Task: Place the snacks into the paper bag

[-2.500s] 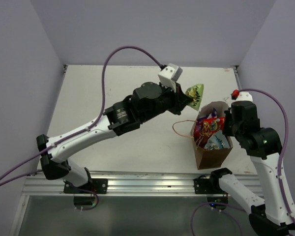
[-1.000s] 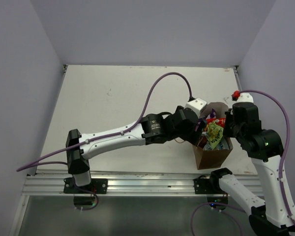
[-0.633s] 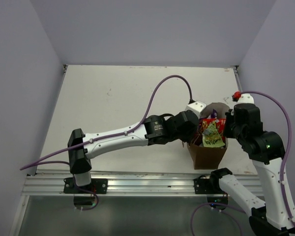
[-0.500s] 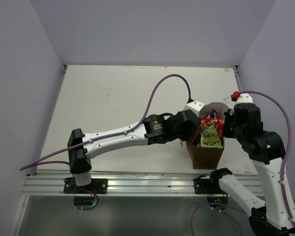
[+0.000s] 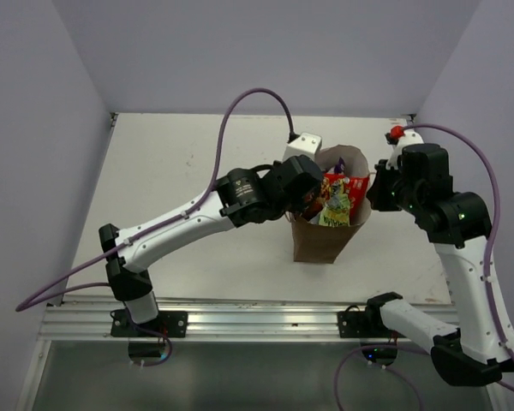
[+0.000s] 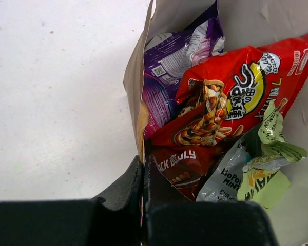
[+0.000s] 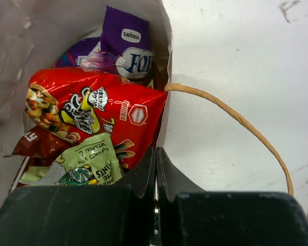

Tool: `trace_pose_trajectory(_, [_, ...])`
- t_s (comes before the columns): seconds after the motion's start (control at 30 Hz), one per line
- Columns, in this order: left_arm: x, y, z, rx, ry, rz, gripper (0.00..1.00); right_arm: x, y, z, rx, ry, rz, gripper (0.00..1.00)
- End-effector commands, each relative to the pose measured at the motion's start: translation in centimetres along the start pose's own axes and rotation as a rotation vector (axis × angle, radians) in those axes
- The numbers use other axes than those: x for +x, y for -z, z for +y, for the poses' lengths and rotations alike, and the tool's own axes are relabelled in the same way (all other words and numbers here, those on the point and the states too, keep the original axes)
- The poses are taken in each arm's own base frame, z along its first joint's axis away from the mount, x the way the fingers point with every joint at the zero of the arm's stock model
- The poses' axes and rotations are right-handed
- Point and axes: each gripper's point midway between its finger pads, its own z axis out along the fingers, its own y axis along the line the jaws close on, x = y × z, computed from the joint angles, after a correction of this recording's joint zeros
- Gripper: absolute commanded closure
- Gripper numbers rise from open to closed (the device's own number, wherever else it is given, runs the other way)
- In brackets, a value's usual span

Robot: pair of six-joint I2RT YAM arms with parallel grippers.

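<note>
The brown paper bag [image 5: 319,243] stands open between my two arms, with several snacks inside. In the left wrist view I see a purple packet [image 6: 177,56], a red printed packet [image 6: 236,95], a green packet [image 6: 269,154] and a pale packet [image 6: 223,179]. My left gripper [image 6: 144,163] is shut on the bag's left wall [image 6: 135,82]. My right gripper [image 7: 155,152] is shut on the opposite wall, beside the red packet [image 7: 92,115], the green packet [image 7: 87,164] and the purple packet [image 7: 126,46]. From above, the left gripper [image 5: 305,200] and the right gripper [image 5: 375,193] flank the bag's mouth.
A tan loop handle [image 7: 231,118] hangs outside the bag's right wall over the white table [image 5: 171,171]. Purple cables arch over both arms. An aluminium rail [image 5: 240,318] runs along the near edge, and lilac walls close in the other three sides.
The left gripper dropped the green packet into the bag, then shut on the bag's left rim. Both arms have since moved the bag left and away from the near edge.
</note>
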Motion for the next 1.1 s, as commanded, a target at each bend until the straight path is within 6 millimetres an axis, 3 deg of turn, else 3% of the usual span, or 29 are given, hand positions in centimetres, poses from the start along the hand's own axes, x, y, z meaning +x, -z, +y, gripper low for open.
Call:
trace_pose_trajectory(0.0, [-5.9,5.3,3.6,-0.053,0.133,-0.176,1.00,-3.3,0.4,2.9,-0.124,0.021,-0.098,1.00])
trace_pose_trajectory(0.13, [-4.6,5.8,5.8,-0.110,0.142,-0.158,1.00,-3.0,-1.3,4.9,-0.149,0.039,-0.070,1.00])
trace_pose_trajectory(0.27, [-3.6,6.0,7.4,-0.149,0.169,-0.149,1.00,-2.3,-2.5,8.4,-0.184,0.093,-0.059,1.00])
trace_pose_trajectory(0.47, [-1.2,5.5,9.0,-0.202,0.183,-0.112,1.00,-2.2,-3.7,10.2,-0.204,0.105,-0.054,1.00])
trace_pose_trajectory(0.73, [2.5,4.3,11.0,-0.257,0.184,-0.067,1.00,-0.1,-5.0,11.6,-0.241,0.124,-0.008,1.00])
trace_pose_trajectory(0.83, [3.3,3.8,11.0,-0.254,0.177,-0.051,1.00,1.7,-5.8,11.4,-0.232,0.140,0.028,1.00])
trace_pose_trajectory(1.03, [3.7,3.2,10.5,-0.230,0.170,-0.041,1.00,2.5,-5.9,10.9,-0.222,0.140,0.037,1.00])
trace_pose_trajectory(1.07, [3.6,3.2,10.4,-0.224,0.168,-0.041,1.00,2.5,-5.7,10.8,-0.220,0.142,0.035,0.95])
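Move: Both grippers already hold the lifted paper bag by its rim. From the left gripper, the bag's middle lies about 8 cm right, 3 cm ahead and 12 cm below, and the clear table spot for the bag is roughly 3 cm left, 2 cm ahead and 30 cm down. From the right gripper, the bag's middle is some 9 cm left, 3 cm ahead and 14 cm below, and that spot about 20 cm left, level fore and aft, 32 cm down. Carry the paper bag left between both grippers by about 12 cm, letting the left hand rise slightly at first, then lower it towards the clear table, both hands ending some 5 cm lower. Keep both rims pinched and turn both wrists about 15 degrees counter-clockwise on the way. ##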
